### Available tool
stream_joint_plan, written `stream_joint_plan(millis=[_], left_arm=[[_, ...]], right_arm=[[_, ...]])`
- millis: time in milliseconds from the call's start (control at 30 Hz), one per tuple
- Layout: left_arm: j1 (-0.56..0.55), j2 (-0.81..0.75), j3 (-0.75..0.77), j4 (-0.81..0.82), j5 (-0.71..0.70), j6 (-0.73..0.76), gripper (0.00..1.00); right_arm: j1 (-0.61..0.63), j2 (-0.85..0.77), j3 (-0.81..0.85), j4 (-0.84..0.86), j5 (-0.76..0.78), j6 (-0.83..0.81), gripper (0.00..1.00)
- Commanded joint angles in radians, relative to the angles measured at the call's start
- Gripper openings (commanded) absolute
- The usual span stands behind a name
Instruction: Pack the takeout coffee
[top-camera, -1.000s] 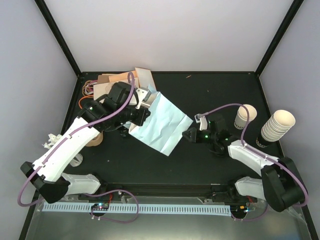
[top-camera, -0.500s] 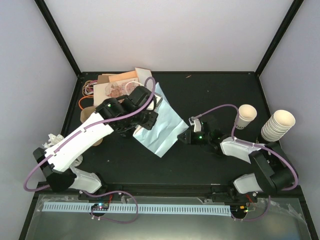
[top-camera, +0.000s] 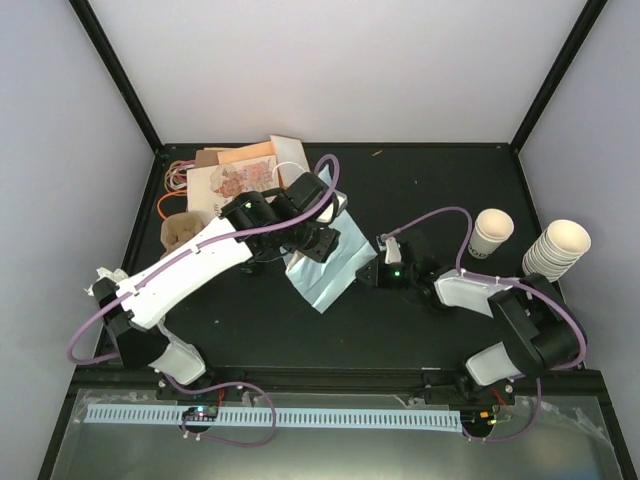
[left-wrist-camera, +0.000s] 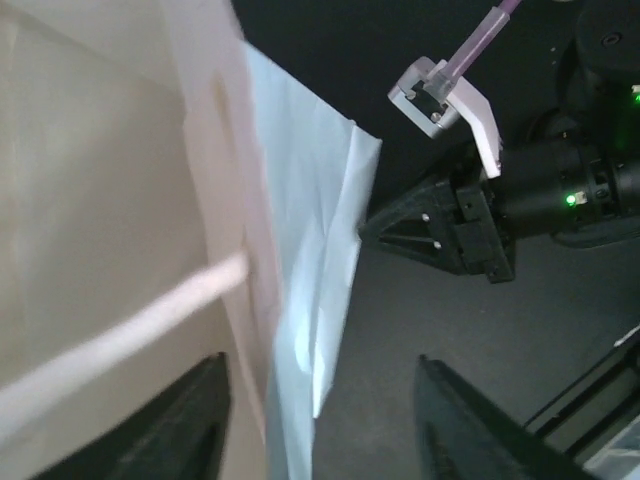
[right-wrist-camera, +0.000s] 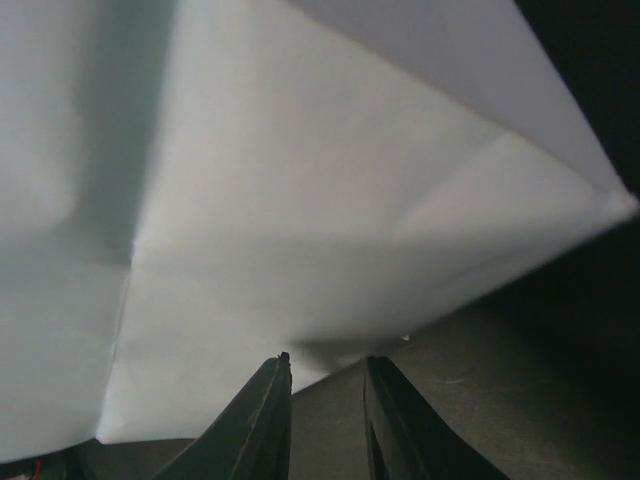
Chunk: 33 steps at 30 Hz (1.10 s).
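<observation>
A pale blue-white paper bag (top-camera: 326, 272) lies mid-table, partly under my left arm. My left gripper (top-camera: 318, 243) is over its upper end. In the left wrist view the bag's edge runs down between the spread jaws of the left gripper (left-wrist-camera: 320, 425), nearer the left finger, and is not clamped. My right gripper (top-camera: 366, 272) points at the bag's right edge. Up close, the right gripper (right-wrist-camera: 327, 372) has a narrow gap with only table showing, just under the bag (right-wrist-camera: 300, 190). The takeout coffee is out of view.
A lidless cream cup (top-camera: 491, 232) and a stack of cream cups (top-camera: 555, 250) stand at the right. A brown pulp carrier (top-camera: 180, 230) sits at the left, with brown paper bags (top-camera: 238, 172) and orange cord (top-camera: 176, 178) behind it. Black frame posts bound the table.
My left arm swung right, and the bag it held turned and now shows narrower. Its jaws went from shut on the bag to open. The right gripper crept left towards the bag.
</observation>
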Motion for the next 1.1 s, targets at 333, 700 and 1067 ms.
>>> stream_joint_plan(millis=[333,700,1067], left_arm=[[-0.008,-0.094,0.055,0.117,0.158,0.047,0.7],[0.01,-0.222,0.065,0.122,0.084,0.084,0.86],[0.201,-0.368,0.0,0.109,0.125,0.051,0.96]], right_arm=[[0.006,-0.252,0.0,-0.253,0.292,-0.074,0.25],[0.005,-0.51,0.046,-0.417,0.457,-0.109,0.26],[-0.002,-0.554,0.212,-0.575,0.42,-0.117,0.45]])
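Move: The open paper bag stands with its middle about 5 cm ahead of the left hand, 4 cm to its right and 15 cm below, so that hand is at the rim; from the right hand, the bag's middle is some 3 cm ahead, 6 cm left and 6 cm up. From the left hand, a black cup stands 18 cm left, 5 cm ahead and 21 cm down. From the right hand, a black lid lies about 19 cm right, 4 cm back and 4 cm below, and a white cup 29 cm right, 7 cm ahead, level in height. The bag is left to stand alone as both hands back off. The left, fingers already half open at the rim, eases about 2 cm right, then rises some 14 cm and swings left, tilting its fingers up while they spread wide. The right leaves the bag's lower side, going about 13 cm up and 8 cm right, tipping its fingers up and turning clockwise, opening a little late on. ##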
